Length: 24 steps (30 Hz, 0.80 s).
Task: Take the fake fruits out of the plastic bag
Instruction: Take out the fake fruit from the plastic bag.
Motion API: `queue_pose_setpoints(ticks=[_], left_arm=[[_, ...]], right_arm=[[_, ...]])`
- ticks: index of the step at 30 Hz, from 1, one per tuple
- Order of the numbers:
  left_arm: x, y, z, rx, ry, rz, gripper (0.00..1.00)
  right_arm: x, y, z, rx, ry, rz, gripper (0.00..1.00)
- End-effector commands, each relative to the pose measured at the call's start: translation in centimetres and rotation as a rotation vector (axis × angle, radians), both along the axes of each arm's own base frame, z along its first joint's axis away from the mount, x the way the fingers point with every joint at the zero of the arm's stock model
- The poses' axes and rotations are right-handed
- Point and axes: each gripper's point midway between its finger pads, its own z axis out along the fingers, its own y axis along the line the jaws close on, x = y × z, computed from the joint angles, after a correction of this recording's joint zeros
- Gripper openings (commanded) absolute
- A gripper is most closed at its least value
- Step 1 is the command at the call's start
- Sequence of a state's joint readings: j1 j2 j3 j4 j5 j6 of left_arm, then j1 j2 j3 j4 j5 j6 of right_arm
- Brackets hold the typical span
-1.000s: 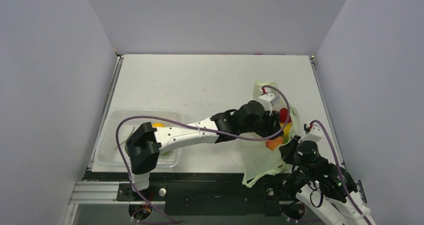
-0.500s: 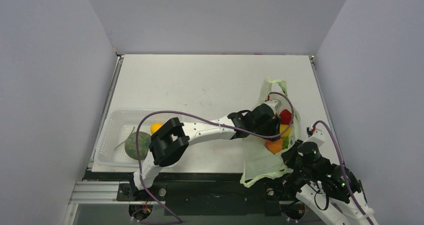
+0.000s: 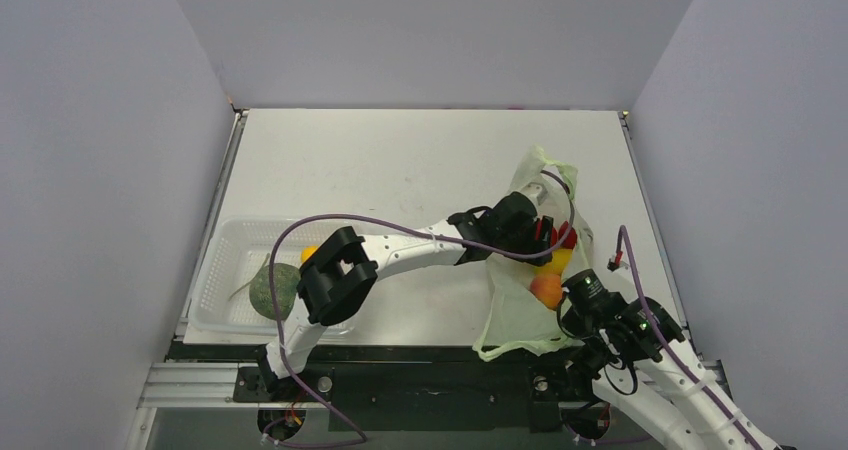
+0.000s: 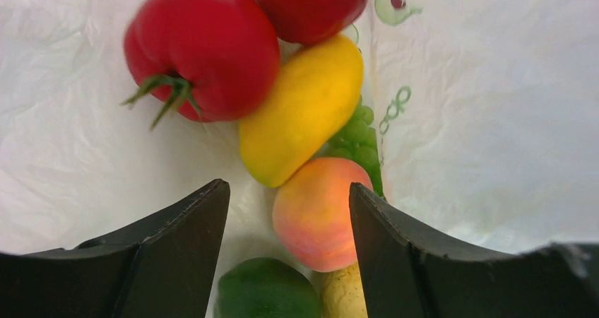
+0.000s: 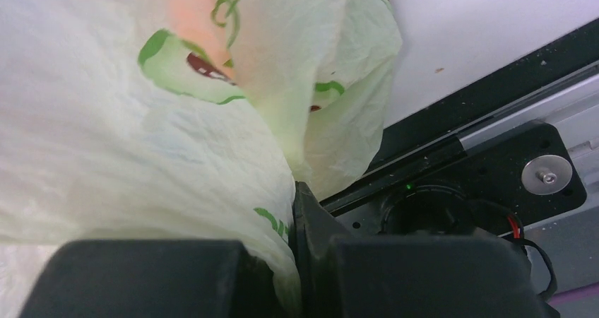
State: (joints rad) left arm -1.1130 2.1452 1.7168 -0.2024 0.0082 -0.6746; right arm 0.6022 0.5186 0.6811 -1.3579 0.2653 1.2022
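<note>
The pale yellow-green plastic bag (image 3: pixel 520 315) lies at the right of the table, mouth toward the left. My left gripper (image 3: pixel 545 238) is open inside it. In the left wrist view its jaws (image 4: pixel 289 212) stand apart round an orange-pink peach (image 4: pixel 314 215). Beyond lie a yellow fruit (image 4: pixel 304 106), a red tomato (image 4: pixel 201 49), another red fruit (image 4: pixel 311 3), green grapes (image 4: pixel 357 138), a green fruit (image 4: pixel 265 290) and a pale yellow one (image 4: pixel 342 297). My right gripper (image 3: pixel 578 295) is shut on the bag's near edge (image 5: pixel 212 155).
A clear latticed basket (image 3: pixel 225 270) stands at the near left, holding a dark green melon-like fruit (image 3: pixel 272 290) and a small orange fruit (image 3: pixel 310 255). The black frame rail (image 5: pixel 452 155) runs along the near edge just past the bag.
My left gripper has pushed deeper into the bag toward the fruits. My right gripper has shifted down and pulled the bag's near edge with it.
</note>
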Motion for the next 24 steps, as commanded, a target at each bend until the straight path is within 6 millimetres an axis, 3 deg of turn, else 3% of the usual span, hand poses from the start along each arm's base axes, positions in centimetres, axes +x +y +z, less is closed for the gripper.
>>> queue_pose_setpoints(ticks=[1, 6, 10, 17, 24], left_arm=[[1.6, -1.0, 3.0, -0.089, -0.070, -0.017, 0.61], [1.8, -2.5, 1.1, -0.056, -0.076, -0.054, 0.60], [1.3, -3.3, -1.1, -0.029, -0.044, -0.071, 0.66], [1.4, -4.2, -3.0, 0.016, -0.057, -0.066, 0.71], [-0.1, -3.7, -2.3, 0.021, -0.047, -0.132, 0.85]], right_arm=[[0.3, -1.1, -1.5, -0.051, 0.016, -0.106, 0.00], [0.7, -1.3, -1.6, -0.039, -0.005, -0.149, 0.00], [1.3, -0.9, -1.1, -0.012, -0.036, -0.159, 0.00], [1.9, -0.5, -0.7, -0.010, -0.046, -0.141, 0.00], [2.4, -0.9, 0.4, -0.022, -0.087, -0.130, 0.00]])
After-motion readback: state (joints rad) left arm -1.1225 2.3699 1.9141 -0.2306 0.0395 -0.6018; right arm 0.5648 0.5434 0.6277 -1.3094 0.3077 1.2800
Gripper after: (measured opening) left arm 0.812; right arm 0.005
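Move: The yellow mango in the open bag is about 4 cm right of my left hand, barely 1 cm ahead and some 7 cm below. At much the same depth, the tomato sits about 6 cm straight ahead of that hand, the red apple 6 cm ahead and 5 cm right, the peach 5 cm back and about 1 cm right. From my right hand, which already grips the bag's rim, the mango is about 11 cm ahead, 1 cm left and 6 cm down. I ease my left hand forward a touch, then sink it about 5 cm into the bag while shifting some 3 cm right, down towards the mango beside the peach, spreading the already parted fingers wider so they come down either side of it. My right hand keeps its pinch on the bag, dipping a little under 2 cm. ##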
